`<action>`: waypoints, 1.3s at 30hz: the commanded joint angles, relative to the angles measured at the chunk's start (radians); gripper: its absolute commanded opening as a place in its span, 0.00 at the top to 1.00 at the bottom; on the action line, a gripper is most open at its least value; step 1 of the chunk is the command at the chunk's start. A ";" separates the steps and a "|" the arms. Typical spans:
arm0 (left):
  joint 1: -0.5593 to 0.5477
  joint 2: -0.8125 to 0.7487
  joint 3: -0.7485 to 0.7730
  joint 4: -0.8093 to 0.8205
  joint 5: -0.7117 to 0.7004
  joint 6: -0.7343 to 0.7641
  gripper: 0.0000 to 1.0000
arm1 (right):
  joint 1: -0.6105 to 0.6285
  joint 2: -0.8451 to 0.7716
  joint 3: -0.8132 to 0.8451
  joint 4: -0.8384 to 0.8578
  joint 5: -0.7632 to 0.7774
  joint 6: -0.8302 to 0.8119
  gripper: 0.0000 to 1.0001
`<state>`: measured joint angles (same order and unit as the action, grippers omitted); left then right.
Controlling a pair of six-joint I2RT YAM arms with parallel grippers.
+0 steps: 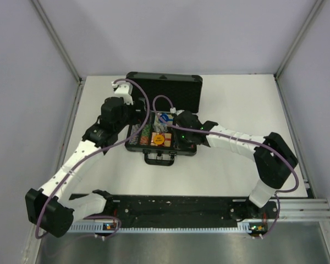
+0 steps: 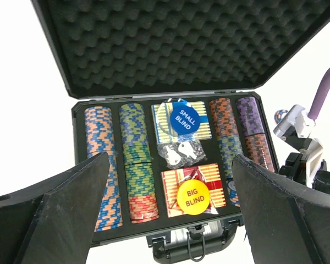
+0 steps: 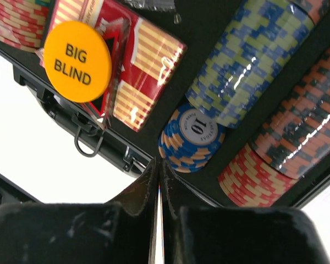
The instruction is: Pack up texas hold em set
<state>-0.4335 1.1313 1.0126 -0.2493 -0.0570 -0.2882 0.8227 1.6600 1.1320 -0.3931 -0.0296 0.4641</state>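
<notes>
The texas hold em set is a black hard case (image 1: pixel 164 91) lying open, its foam lid (image 2: pixel 181 38) upright. Rows of multicoloured chips (image 2: pixel 133 159) fill the tray. A blue SMALL BLIND button (image 2: pixel 181 116) lies on one card box, and a yellow BIG BLIND button (image 2: pixel 193 200) lies on the red card box (image 3: pixel 146 66). My left gripper (image 2: pixel 170 159) hangs open and empty above the tray's left side. At the tray's front right edge my right gripper (image 3: pixel 158 165) is shut on nothing I can see, just short of a flat blue-orange "10" chip (image 3: pixel 191 135).
A small clear bag of keys (image 2: pixel 181 152) lies between the two card boxes. The case handle (image 2: pixel 195 247) faces the arms. The white table (image 1: pixel 236 99) is walled left, right and behind. The right arm (image 2: pixel 302 137) stands at the case's right side.
</notes>
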 commanded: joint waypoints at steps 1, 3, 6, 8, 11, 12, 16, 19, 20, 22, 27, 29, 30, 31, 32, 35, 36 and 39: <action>0.035 -0.064 -0.009 0.010 -0.018 -0.009 0.01 | 0.015 0.026 0.081 -0.006 0.022 -0.016 0.99; 0.050 -0.082 -0.017 0.010 -0.029 -0.006 0.01 | 0.013 0.038 0.086 -0.018 0.026 -0.013 0.99; 0.070 -0.103 -0.029 0.012 -0.049 -0.005 0.01 | 0.015 0.044 0.086 -0.023 0.082 -0.010 1.00; 0.084 -0.117 -0.035 0.010 -0.067 -0.006 0.01 | 0.013 0.044 0.087 -0.024 0.106 -0.008 1.00; 0.096 -0.134 -0.040 0.012 -0.110 -0.012 0.01 | 0.015 0.035 0.097 -0.023 0.102 -0.013 1.00; 0.101 -0.140 -0.042 0.013 -0.124 -0.017 0.01 | 0.015 0.031 0.104 -0.024 0.091 -0.019 1.00; 0.104 -0.165 -0.058 0.021 -0.207 -0.037 0.01 | 0.015 0.012 0.110 -0.016 0.071 -0.034 1.00; 0.105 -0.180 -0.072 0.010 -0.265 -0.054 0.01 | 0.015 0.001 0.103 -0.015 0.007 -0.048 0.99; 0.107 -0.185 -0.075 0.004 -0.280 -0.058 0.01 | 0.016 -0.003 0.094 -0.015 -0.009 -0.045 0.99; 0.110 -0.194 -0.083 -0.008 -0.326 -0.066 0.01 | 0.021 -0.011 0.075 -0.015 -0.036 -0.051 0.99; 0.116 -0.209 -0.101 -0.016 -0.380 -0.075 0.01 | 0.046 -0.025 0.022 -0.015 -0.026 -0.048 0.99; 0.118 -0.214 -0.106 -0.013 -0.380 -0.077 0.01 | 0.047 -0.023 0.014 -0.015 -0.012 -0.047 0.99; 0.119 -0.214 -0.108 -0.013 -0.379 -0.080 0.01 | 0.046 -0.020 0.014 -0.015 0.002 -0.048 0.99; 0.119 -0.214 -0.108 -0.011 -0.377 -0.078 0.01 | 0.046 -0.020 0.015 -0.018 0.020 -0.045 0.99; 0.121 -0.214 -0.108 -0.011 -0.374 -0.078 0.01 | 0.047 -0.017 0.018 -0.021 0.026 -0.041 0.99; 0.122 -0.214 -0.109 -0.015 -0.372 -0.078 0.01 | 0.047 -0.011 0.028 -0.027 0.092 -0.030 1.00; 0.122 -0.214 -0.111 -0.013 -0.374 -0.078 0.01 | 0.046 -0.009 0.028 -0.027 0.115 -0.022 1.00; 0.124 -0.217 -0.112 -0.013 -0.374 -0.078 0.01 | 0.046 -0.005 0.034 -0.027 0.169 -0.001 1.00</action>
<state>-0.3164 0.9379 0.9100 -0.2897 -0.4129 -0.3550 0.8593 1.6787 1.1431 -0.4278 0.0380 0.4362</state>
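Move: The shut fingertips of the right hand are at the front end of the blue 10 chips, whose middle lies about 3 cm ahead, 1 cm to the right and 1 cm below. The red chips are about 3 cm ahead and 6 cm right; the green-blue chips some 9 cm ahead and 1 cm right; the BIG BLIND button 2 cm ahead and 9 cm left, all at about the same height. From the left hand, the blue 10 chips lie roughly 18 cm right, 6 cm back and 18 cm below. With its shut tips at the front edge of the blue 10 chips, the right hand works in small strokes, seeming to press on them: about 1.5 cm forward, nearly 3 cm back while sinking at the end, then a short nudge forward. The left hand, wide open and empty, swings some 11 cm left, away from the chips, turning about 25 degrees counter-clockwise. ##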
